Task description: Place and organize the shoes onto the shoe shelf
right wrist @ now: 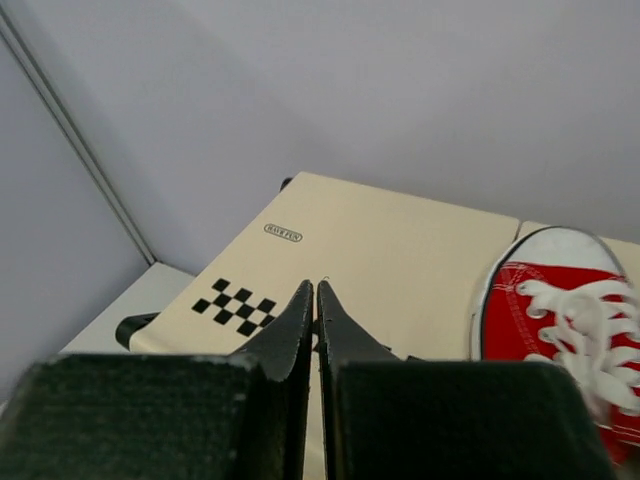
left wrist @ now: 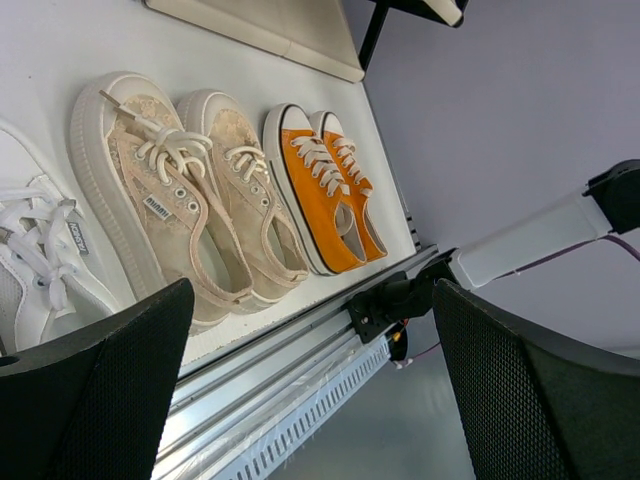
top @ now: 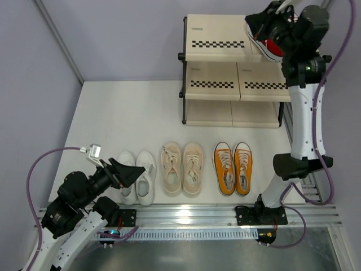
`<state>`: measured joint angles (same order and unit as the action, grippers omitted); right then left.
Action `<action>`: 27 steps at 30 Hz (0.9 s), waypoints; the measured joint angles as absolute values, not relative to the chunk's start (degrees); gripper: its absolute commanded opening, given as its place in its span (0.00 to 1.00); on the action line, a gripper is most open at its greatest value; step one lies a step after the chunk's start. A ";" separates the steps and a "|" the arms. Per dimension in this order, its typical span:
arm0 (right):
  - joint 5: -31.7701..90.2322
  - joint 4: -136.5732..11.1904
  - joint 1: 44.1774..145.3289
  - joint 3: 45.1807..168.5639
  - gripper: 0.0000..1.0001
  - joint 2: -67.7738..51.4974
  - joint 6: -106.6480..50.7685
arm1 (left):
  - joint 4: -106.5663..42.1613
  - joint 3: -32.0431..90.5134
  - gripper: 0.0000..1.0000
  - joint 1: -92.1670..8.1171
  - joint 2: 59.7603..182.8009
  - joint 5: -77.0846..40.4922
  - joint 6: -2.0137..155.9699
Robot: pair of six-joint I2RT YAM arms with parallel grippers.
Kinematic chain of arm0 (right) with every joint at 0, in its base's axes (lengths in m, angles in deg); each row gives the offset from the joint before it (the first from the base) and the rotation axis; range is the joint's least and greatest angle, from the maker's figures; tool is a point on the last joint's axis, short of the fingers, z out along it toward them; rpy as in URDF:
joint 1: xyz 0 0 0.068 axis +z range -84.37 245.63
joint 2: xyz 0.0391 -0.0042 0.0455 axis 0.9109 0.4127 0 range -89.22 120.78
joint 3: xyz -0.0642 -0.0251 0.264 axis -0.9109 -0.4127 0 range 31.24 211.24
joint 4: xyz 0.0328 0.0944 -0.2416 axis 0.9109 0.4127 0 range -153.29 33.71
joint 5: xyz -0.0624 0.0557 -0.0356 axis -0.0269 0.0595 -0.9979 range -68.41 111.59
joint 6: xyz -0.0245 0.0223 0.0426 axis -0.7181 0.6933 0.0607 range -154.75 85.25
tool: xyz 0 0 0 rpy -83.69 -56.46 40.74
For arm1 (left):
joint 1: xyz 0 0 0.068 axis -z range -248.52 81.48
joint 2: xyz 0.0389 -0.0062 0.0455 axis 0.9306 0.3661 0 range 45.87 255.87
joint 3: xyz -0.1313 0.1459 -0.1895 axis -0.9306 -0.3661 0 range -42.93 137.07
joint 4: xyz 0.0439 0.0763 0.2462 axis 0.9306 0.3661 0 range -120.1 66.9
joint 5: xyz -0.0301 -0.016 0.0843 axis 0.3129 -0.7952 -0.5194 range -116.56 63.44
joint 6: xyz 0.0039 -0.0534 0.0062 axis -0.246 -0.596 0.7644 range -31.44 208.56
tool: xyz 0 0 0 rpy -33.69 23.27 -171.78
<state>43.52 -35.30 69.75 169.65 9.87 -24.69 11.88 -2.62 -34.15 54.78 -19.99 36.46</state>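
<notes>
The shoe shelf [top: 217,34] stands at the back of the table. A red shoe [top: 272,48] with white laces lies on the right of its top tier [right wrist: 400,240], and the right wrist view shows this red shoe [right wrist: 560,330] too. My right gripper [top: 252,23] hovers over that tier, left of the shoe, shut on nothing. On the table stand a white pair [top: 138,178], a cream pair [top: 183,168] and an orange pair [top: 234,168]. My left gripper [top: 127,172] hangs open above the white pair, nothing between its fingers [left wrist: 120,390].
A metal rail [top: 192,215] runs along the table's near edge, and both arm bases are bolted to it. Grey walls close in the back and left. The shelf's two lower tiers [top: 214,76] hold nothing that I can see.
</notes>
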 measured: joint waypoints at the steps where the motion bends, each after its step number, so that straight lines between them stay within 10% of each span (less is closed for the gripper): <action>1: 42.47 -34.69 71.34 170.15 0.04 11.44 -25.19 | 11.88 -2.68 1.00 -34.15 54.67 -20.01 36.46; 27: -6.20 -34.69 79.10 175.00 0.04 28.29 -26.98 | 14.85 -3.01 1.00 -34.15 52.18 -22.00 38.19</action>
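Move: The left red shoe, toe towards the back wall on the top shelf, lies about 7 cm ahead of the shut right fingers, 7 cm to their right and 12 cm lower; its mate sits about 8 cm farther right. The bare left half of that shelf has its middle about 7 cm ahead and 8 cm left, some 16 cm below the right hand. From the left hand, the left red shoe is roughly 40 cm ahead, 47 cm right and 20 cm above. The right hand's shut fingers come against the left flank of the left red shoe, near its forefoot, and push it right. To get there the hand dives about 12 cm down and 10 cm forward, drifting left over the shelf, then sweeps some 10 cm right, still easing forward, as the wrist turns about 40 degrees clockwise. ##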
